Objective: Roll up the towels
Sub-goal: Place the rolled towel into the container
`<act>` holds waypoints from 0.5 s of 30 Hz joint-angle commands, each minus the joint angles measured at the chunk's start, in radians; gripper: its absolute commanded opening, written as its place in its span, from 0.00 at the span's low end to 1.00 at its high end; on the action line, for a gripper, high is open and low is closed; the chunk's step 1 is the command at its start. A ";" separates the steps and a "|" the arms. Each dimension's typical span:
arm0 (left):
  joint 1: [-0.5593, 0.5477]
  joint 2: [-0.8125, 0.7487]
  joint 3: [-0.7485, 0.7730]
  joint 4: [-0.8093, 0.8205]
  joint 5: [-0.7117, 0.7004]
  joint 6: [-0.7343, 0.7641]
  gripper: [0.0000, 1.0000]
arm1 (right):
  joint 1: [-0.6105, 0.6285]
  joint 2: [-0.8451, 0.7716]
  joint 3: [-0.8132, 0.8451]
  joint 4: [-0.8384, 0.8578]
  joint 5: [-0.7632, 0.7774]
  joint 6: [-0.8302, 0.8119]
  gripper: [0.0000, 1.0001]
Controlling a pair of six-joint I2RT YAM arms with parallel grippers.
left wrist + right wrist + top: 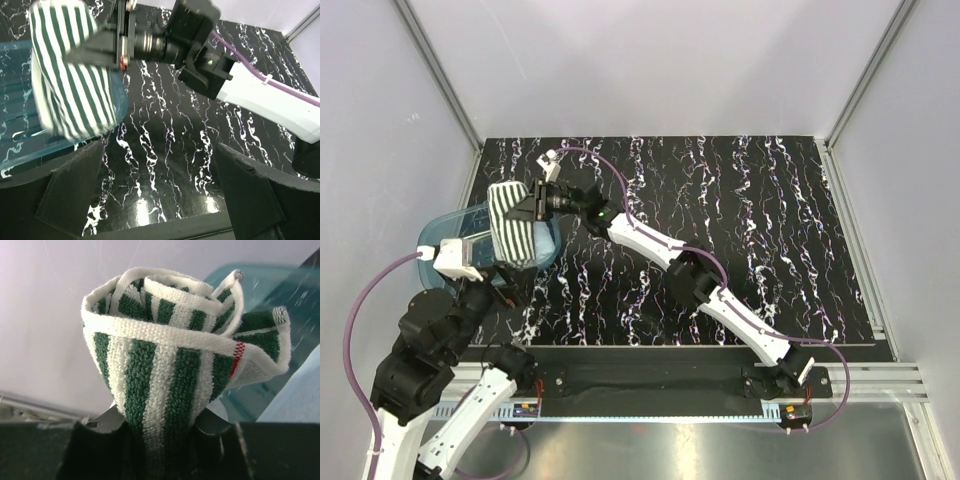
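The striped towel [513, 222] is a green-and-white roll held out over the translucent blue tub [438, 236] at the table's left side. My right gripper [160, 426] is shut on the lower end of the striped towel [165, 365], and the spiral of the roll faces the right wrist camera. The left wrist view has the same roll [70, 75] at upper left, above the tub's rim [20, 150]. My left gripper [160, 200] stands open over the tub's near edge, with only tabletop between its fingers. A pale blue surface [295, 400], perhaps the plain towel, lies low in the tub.
The black marbled mat [740, 230] covers the table from the tub to the right edge. The right arm [720, 290] stretches diagonally across it from its base at the near right. White walls and metal rails enclose the table.
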State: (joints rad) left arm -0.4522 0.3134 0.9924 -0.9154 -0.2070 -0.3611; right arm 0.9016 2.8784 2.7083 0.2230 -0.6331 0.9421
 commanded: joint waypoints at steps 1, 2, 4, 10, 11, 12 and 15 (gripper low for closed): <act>0.001 -0.028 -0.009 0.035 0.006 0.020 0.99 | 0.022 0.021 0.096 0.049 0.165 -0.084 0.20; 0.001 -0.034 -0.018 0.042 0.008 0.022 0.99 | 0.023 0.022 0.079 0.008 0.182 -0.106 0.20; 0.001 -0.048 -0.034 0.065 0.003 0.025 0.99 | 0.023 0.019 0.061 -0.043 0.190 -0.150 0.18; 0.001 -0.040 -0.066 0.098 0.000 0.034 0.99 | 0.022 0.016 -0.028 -0.186 0.142 -0.227 0.15; 0.001 -0.037 -0.069 0.101 0.000 0.036 0.99 | 0.020 0.013 -0.036 -0.212 0.125 -0.236 0.13; 0.001 -0.037 -0.069 0.101 0.000 0.036 0.99 | 0.017 -0.002 -0.050 -0.218 0.116 -0.244 0.12; 0.001 -0.050 -0.080 0.116 0.001 0.036 0.99 | 0.010 -0.065 -0.110 -0.303 0.121 -0.328 0.10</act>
State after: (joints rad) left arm -0.4522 0.2703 0.9222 -0.8669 -0.2073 -0.3458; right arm 0.9134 2.8861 2.6396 0.0441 -0.4934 0.7395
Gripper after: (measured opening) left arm 0.984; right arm 0.335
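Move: Held out to the robot's left, the right hand already has the rolled striped towel over the container's right part; the container's middle lies about 15 cm left of this hand, 4 cm back and 14 cm below. The blue towel inside lies only some 4 cm left, 2 cm back and 13 cm below, and a long white stick about 17 cm left, 2 cm back and 16 cm below. From the left hand, the container's middle is roughly 16 cm ahead, 10 cm left and 27 cm below. Lowering the striped roll down into the right part of the container, over the blue towel, the right hand first eases forward 1–2 cm, then drops about 8 cm with growing speed before slowing slightly. Its left-pointing fingers tip some 15 degrees downward while turning slightly clockwise, and keep their pinch on the roll. ##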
